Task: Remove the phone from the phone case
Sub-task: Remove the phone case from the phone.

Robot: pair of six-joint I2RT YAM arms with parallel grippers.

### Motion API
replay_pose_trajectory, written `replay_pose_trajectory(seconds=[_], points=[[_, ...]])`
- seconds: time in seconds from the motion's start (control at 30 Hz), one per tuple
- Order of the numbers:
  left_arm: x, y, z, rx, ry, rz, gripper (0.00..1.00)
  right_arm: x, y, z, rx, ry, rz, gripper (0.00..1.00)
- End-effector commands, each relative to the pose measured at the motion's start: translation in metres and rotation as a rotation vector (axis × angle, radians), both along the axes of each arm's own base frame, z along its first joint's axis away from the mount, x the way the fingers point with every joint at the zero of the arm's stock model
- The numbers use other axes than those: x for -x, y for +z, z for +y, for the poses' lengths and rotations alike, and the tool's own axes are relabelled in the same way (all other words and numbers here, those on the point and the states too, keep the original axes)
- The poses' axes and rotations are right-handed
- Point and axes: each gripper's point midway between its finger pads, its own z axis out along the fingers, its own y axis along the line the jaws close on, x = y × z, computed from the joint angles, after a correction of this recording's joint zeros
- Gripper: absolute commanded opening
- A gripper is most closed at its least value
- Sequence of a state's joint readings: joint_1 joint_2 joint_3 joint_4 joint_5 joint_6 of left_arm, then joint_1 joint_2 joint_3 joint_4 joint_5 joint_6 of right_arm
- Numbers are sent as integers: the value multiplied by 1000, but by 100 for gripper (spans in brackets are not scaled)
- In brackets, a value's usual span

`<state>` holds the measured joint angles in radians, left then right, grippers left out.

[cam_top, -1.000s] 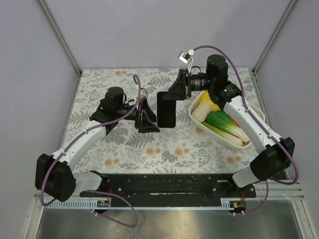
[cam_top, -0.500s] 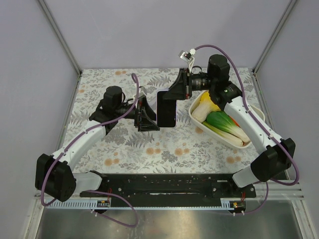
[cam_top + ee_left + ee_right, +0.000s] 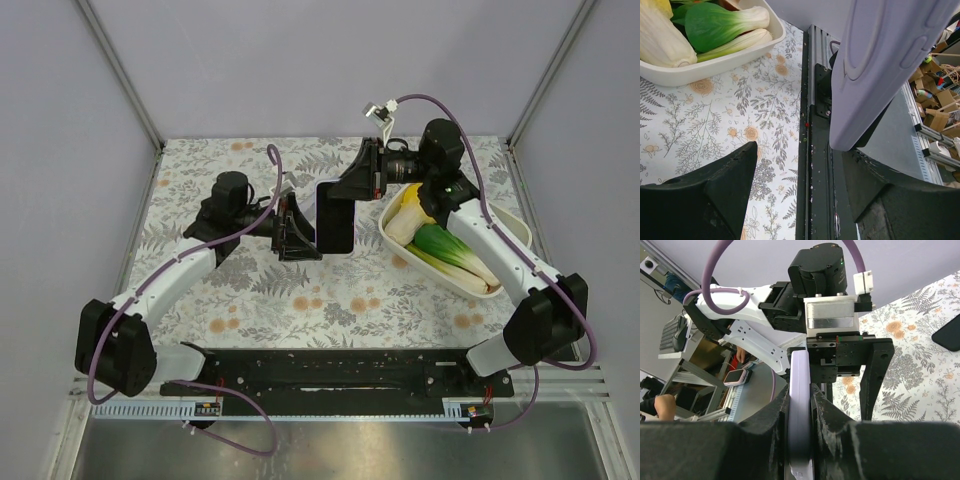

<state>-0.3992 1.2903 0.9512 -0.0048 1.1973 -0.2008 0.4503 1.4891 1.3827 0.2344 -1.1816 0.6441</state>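
Observation:
The phone, black screen up, sits in its lavender phone case and hangs on edge above the mid-table. My right gripper is shut on the case's top end. In the right wrist view the case runs edge-on between the two black fingers. My left gripper stands open just left of the phone. In the left wrist view the case's lavender back reaches down to the right finger. The left finger is well apart from it.
A white oval dish at the right holds bok choy and other vegetables. The left wrist view also shows the dish. A black rail runs along the table's near edge. Grey walls close the back and sides.
The right gripper and the phone have shifted slightly toward the back. The left gripper has followed it a little, jaws still open.

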Motion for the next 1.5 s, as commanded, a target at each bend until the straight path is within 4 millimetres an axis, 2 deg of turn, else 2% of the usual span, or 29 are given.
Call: replay_pose_trajectory(seconds=[0.0,0.17,0.67,1.03,1.3,1.4,1.47], points=[[-31,17,-4,15,98,-95,71,32,32,-7,-59,80,-41,0],[-40,17,-5,13,133,-91,71,33,28,-7,-65,89,-24,0],[-49,45,-9,77,174,-99,71,23,6,-4,-39,55,-7,0],[-34,57,-21,149,90,-109,68,18,-1,-2,-37,31,2,0],[-10,65,-36,218,-23,-72,61,11,-5,0,-42,6,11,0],[-7,71,-38,259,-47,-47,53,10,-8,0,-38,4,16,0],[-5,74,-39,282,-70,-33,44,10,-9,1,-38,4,19,0]])
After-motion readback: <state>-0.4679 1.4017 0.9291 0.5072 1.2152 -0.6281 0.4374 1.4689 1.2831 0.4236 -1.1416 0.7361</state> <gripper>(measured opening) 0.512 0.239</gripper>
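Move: The cased phone hangs from the right gripper: its middle is roughly 5 cm back from that hand, 4 cm below it and 1 cm to its left. From the left gripper that middle lies about 4 cm right, 1 cm back and some 8 cm above. On the table, some 19 cm below the left gripper, the grey box lies about 28 cm straight ahead, and the vegetable tray some 39 cm right and 15 cm ahead. Edge the open left gripper forward about 2 cm below the phone, then draw it back again while carrying it right about 3 cm and up nearly 3 cm to the phone case's near, lower end, turning the wrist slightly and starting to narrow the fingers late in the reach. Keep the phone pinched in the right gripper, almost still, turning it only a few degrees. ##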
